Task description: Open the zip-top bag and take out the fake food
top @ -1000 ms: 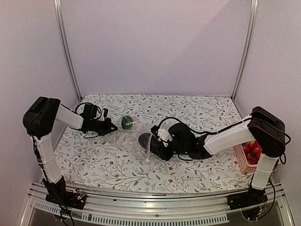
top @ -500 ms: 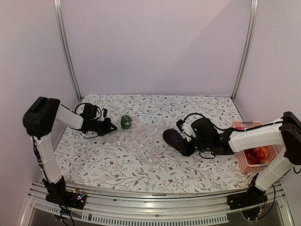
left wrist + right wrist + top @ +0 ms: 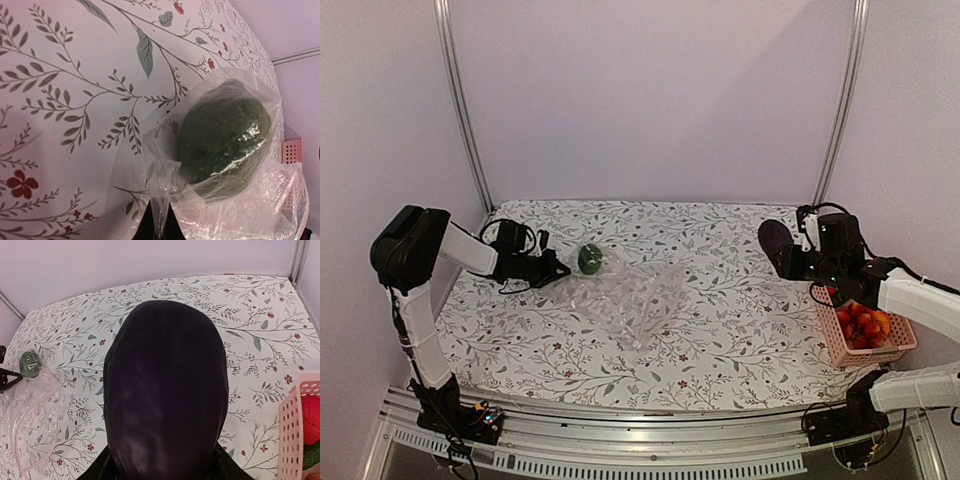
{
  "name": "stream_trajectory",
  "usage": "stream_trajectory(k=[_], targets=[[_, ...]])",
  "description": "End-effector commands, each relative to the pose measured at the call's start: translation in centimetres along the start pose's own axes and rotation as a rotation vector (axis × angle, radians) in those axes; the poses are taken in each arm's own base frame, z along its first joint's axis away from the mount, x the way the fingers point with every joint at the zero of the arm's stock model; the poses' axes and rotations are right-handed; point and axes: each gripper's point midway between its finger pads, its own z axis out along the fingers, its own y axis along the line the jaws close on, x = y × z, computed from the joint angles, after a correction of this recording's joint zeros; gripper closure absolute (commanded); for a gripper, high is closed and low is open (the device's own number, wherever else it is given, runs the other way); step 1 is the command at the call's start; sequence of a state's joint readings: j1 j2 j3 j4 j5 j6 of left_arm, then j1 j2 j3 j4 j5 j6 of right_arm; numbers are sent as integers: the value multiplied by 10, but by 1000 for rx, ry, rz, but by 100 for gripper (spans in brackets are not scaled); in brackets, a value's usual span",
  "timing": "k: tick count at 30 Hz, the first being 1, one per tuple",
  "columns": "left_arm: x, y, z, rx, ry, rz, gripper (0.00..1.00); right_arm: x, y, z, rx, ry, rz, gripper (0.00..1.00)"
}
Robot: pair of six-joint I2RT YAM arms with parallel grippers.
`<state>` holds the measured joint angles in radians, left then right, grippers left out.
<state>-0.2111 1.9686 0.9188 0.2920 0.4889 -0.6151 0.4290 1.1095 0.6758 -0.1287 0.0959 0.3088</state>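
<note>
The clear zip-top bag lies crumpled mid-table, and a dark green fake food piece sits inside its far left corner. My left gripper is shut on that corner of the bag, with the green piece just beyond the fingertips. My right gripper hangs above the right side of the table, shut on a dark purple fake food piece that fills the right wrist view. The fingers themselves barely show beneath it.
A pink mesh basket stands at the right edge, below and right of the right gripper, holding red and orange fake food. Its corner shows in the right wrist view. Walls and metal posts enclose the floral table.
The right arm has carried the purple piece out of the bag, rightward and upward toward the basket. The bag has settled flatter. The left gripper has stayed put on the bag's corner.
</note>
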Motion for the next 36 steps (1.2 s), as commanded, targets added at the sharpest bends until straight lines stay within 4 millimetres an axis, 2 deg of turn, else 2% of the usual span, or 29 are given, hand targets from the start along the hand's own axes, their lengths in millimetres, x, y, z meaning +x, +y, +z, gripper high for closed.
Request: stream_trajectory(k=[1, 4, 8, 15, 18, 20, 23, 26, 29, 32, 36], targets=[[1, 5, 6, 16, 5, -11, 100, 5, -62, -25, 185, -11, 158, 68], [1, 6, 8, 20, 8, -13, 100, 6, -89, -34, 254, -37, 249, 71], [0, 5, 11, 28, 11, -16, 100, 13, -116, -37, 343, -42, 355, 73], [-1, 4, 11, 36, 10, -16, 100, 25, -160, -54, 529, -81, 506, 73], [-1, 4, 13, 39, 9, -20, 100, 33, -177, -60, 581, -78, 575, 70], [-1, 4, 13, 42, 11, -22, 100, 40, -198, -67, 640, -78, 649, 69], [-1, 3, 13, 46, 11, -23, 100, 54, -212, -68, 686, -51, 712, 73], [0, 3, 13, 47, 12, -24, 100, 64, -222, -69, 724, -36, 759, 71], [0, 3, 13, 46, 13, -25, 100, 68, -227, -68, 734, -21, 772, 57], [0, 3, 12, 46, 12, -23, 100, 67, -227, -67, 732, -17, 771, 38], [0, 4, 12, 42, 11, -27, 100, 56, -224, -67, 706, -28, 750, 9]])
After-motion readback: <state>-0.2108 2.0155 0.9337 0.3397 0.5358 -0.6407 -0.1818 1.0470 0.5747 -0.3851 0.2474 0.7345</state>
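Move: The right gripper already holds the eggplant up in the air. From it, the pink basket's middle lies about 18 cm to the right, 5 cm back and 13 cm below. Inside the basket, the red fruit sits some 17 cm right and 8 cm back of the hand, and the orange pepper about 21 cm right and 7 cm back, both roughly 14 cm down. From the left gripper the basket is some 62 cm right, 15 cm back and 3 cm higher. Swing the right gripper about 23 cm to the right with the eggplant still pinched, drifting back a little and then sinking some 7 cm in all, until it hangs over the pink basket. On the way turn the wrist nearly 60 degrees clockwise and tip the fingers further down, then open them around the eggplant to let it go. ##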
